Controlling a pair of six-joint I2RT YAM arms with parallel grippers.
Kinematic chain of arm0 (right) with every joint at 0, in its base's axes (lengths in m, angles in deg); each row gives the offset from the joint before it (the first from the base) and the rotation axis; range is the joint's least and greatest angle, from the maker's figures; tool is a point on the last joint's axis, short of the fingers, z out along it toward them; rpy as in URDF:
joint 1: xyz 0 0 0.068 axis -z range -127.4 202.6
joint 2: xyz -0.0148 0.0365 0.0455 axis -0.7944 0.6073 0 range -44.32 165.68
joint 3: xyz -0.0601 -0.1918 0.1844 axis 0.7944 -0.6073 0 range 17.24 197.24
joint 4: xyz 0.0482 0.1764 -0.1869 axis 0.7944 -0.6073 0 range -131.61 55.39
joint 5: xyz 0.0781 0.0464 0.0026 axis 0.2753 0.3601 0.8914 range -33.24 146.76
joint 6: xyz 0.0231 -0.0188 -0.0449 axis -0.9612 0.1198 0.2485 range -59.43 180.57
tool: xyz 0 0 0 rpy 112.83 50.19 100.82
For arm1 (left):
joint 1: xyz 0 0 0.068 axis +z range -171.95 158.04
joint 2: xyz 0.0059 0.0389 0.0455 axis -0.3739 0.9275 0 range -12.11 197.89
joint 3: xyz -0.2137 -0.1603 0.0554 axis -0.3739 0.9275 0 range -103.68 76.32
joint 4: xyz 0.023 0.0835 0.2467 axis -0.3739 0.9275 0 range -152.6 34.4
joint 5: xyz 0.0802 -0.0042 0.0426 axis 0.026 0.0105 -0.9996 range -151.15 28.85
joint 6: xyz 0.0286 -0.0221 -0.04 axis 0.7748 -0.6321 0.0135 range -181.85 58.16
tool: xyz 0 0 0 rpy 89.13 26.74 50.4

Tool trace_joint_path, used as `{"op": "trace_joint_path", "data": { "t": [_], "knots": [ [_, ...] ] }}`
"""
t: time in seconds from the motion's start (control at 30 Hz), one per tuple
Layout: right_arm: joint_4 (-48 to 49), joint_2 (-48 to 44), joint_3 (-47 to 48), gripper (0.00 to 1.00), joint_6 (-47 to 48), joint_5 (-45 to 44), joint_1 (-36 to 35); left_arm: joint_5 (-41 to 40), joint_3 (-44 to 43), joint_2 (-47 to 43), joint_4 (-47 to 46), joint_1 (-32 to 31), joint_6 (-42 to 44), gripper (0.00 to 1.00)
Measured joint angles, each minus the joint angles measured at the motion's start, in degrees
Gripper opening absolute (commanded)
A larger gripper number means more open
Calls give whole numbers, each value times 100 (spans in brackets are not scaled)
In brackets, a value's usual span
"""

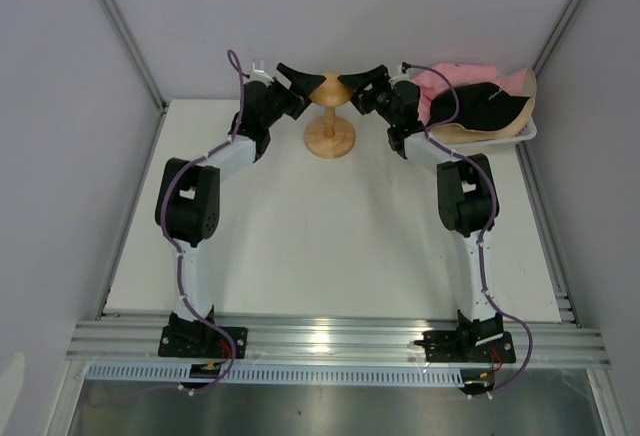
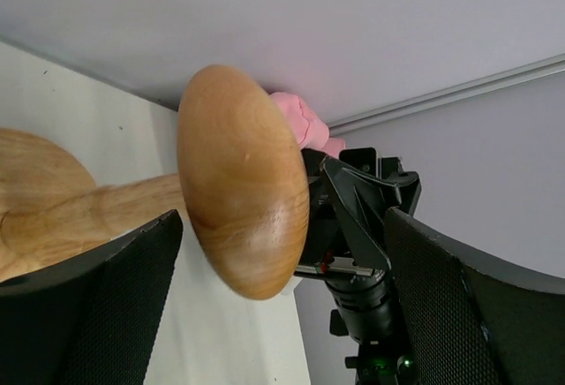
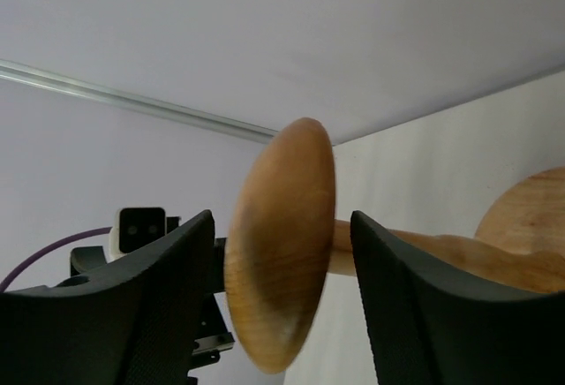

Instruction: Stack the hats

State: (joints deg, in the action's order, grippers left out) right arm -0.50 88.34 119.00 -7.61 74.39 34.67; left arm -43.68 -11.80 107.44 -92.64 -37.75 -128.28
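Observation:
The hats lie piled in a white basket (image 1: 529, 132) at the back right: a pink hat (image 1: 455, 77), a black hat (image 1: 492, 107) and a beige hat (image 1: 466, 134) under them. A bit of the pink hat (image 2: 297, 117) shows behind the stand in the left wrist view. My left gripper (image 1: 298, 80) (image 2: 282, 226) is open, its fingers on either side of the wooden stand's cap (image 2: 243, 182) without touching it. My right gripper (image 1: 368, 80) (image 3: 282, 222) faces it from the other side, open, with the cap (image 3: 282, 252) between its fingers and gaps on both sides.
The wooden mushroom-shaped stand (image 1: 330, 134) is upright at the back middle of the white table (image 1: 330, 236), bare of hats. Grey walls close in the back and both sides. Each wrist view shows the opposite arm just beyond the cap.

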Motion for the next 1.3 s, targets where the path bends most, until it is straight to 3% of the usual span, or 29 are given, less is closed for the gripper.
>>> {"op": "trace_joint_path", "data": {
  "t": [0.17,0.27,0.37,0.4,0.57,0.83,1.3],
  "knots": [
    [-13,20,164,48,-35,33,-15,94,-393,245,-72,9,-120,93],
    [63,118,181,38,-111,52,-11,125,-431,317,-98,24,-186,82],
    [81,127,190,29,-258,90,-15,127,-433,348,-37,35,-225,63],
    [83,127,190,26,-262,94,-15,140,-433,365,-20,46,-227,52],
    [70,127,186,15,-282,120,-9,197,-426,389,186,72,-240,24],
    [350,-374,-647,11,-463,153,7,385,-70,-72,426,24,-98,20],
    [-389,-2944,-2983,6,72,-389,-538,138,2343,-2514,485,-380,-103,21]
  ]
}}
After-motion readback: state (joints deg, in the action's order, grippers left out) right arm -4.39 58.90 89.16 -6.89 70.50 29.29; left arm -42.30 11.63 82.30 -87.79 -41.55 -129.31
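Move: The hat stand's round wooden head sits between the two open grippers: about 4 cm right and 3 cm ahead of the left hand, and some 5 cm left and 1 cm ahead of the right, roughly at finger height for both. Its round foot is on the table about 20 cm below the right hand and 5 cm to its left. The basket of hats is about 30 cm right of that hand, 3 cm farther out and some 15 cm lower. The stand's wooden head gets pinched at its rim from both sides, the left fingers closing from wide open after nudging about 1 cm forward, the right ones finishing a closing already under way. Keeping that grip, both hands draw back together towards the robot, some 13 cm, and rise about 3 to 4 cm over the last stretch. ##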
